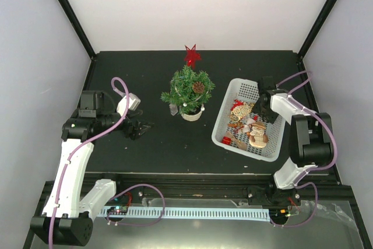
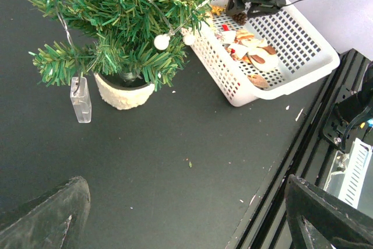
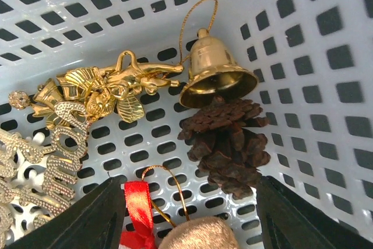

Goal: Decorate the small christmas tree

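Observation:
The small christmas tree (image 1: pixel 187 88) stands mid-table in a cream pot (image 1: pixel 191 114), with a red star (image 1: pixel 192 55) on top and a pine cone (image 1: pixel 198 87) on it. In the left wrist view the tree (image 2: pixel 122 21) carries white balls (image 2: pixel 161 41) and a clear tag (image 2: pixel 80 100). My left gripper (image 1: pixel 143 127) hovers open and empty over bare table, left of the tree (image 2: pixel 185 202). My right gripper (image 1: pixel 265 108) is down inside the white basket (image 1: pixel 221 122), open (image 3: pixel 189 196). Between its fingers lie a red ribbon (image 3: pixel 137 208) and a beige plush ornament (image 3: pixel 198 234). A pine cone (image 3: pixel 227 144) and gold bell (image 3: pixel 215 68) lie just beyond.
Gold lettering and a leaf ornament (image 3: pixel 99 88) lie left of the bell. More figures (image 1: pixel 256 135) fill the basket's near end. The basket wall (image 3: pixel 326 86) rises close on the right. A metal rail (image 1: pixel 192 189) runs along the table's front edge.

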Tool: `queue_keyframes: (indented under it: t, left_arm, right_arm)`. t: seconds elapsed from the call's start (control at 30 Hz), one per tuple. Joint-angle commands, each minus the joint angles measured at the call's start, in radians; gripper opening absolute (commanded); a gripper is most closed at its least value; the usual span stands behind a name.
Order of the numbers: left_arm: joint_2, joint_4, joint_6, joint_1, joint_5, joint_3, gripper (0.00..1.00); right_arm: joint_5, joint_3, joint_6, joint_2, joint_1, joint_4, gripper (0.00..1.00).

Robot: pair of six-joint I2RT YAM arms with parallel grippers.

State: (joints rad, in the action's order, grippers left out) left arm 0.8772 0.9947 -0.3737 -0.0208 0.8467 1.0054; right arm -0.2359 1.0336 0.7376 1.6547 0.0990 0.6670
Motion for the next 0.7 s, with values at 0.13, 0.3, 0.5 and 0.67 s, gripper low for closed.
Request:
queue_keyframes:
  t: [0.13, 0.3, 0.5, 0.67]
  left_arm:
    - [0.000, -0.011, -0.008, 0.007, 0.023, 0.009, 0.91]
    - [0.002, -0.013, -0.008, 0.007, 0.025, 0.009, 0.91]
    - [-0.001, -0.014, -0.008, 0.008, 0.026, 0.007, 0.91]
    - [-0.006, -0.014, -0.007, 0.007, 0.025, 0.007, 0.92]
  right_arm:
    - [0.159, -0.064, -0.072, -0.024, -0.004, -0.192, 0.62]
    - [0.306, -0.159, -0.122, -0.175, -0.004, -0.357, 0.62]
    - [0.220, -0.084, -0.146, -0.174, -0.002, -0.206, 0.61]
    - [0.074, -0.014, -0.131, -0.122, -0.003, -0.043, 0.62]
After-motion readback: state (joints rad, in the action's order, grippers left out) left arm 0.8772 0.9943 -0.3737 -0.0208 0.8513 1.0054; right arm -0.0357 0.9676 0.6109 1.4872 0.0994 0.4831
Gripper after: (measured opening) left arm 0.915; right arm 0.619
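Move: The pinecone lies just beyond the right hand's open fingers, at the basket's far right corner: about 3 cm ahead, 2 cm to the right and 2 cm lower. The gold bell sits against it, some 6 cm ahead and 1 cm right of the hand; the gold angel is 6 cm ahead and 3 cm left, the red ribbon 1 cm ahead and 3 cm left. From the left hand the pinecone is about 50 cm right, 15 cm ahead and 23 cm down. Nothing is gripped: the right hand, fingers staying a little over half open, sinks about 1 cm more while sweeping left low among the ornaments beside the pinecone. It then rises some 6 cm and eases forward, up and away from the pinecone, rolling its left side up and swinging its fingertips forward, roughly 20 degrees of turn in all. ##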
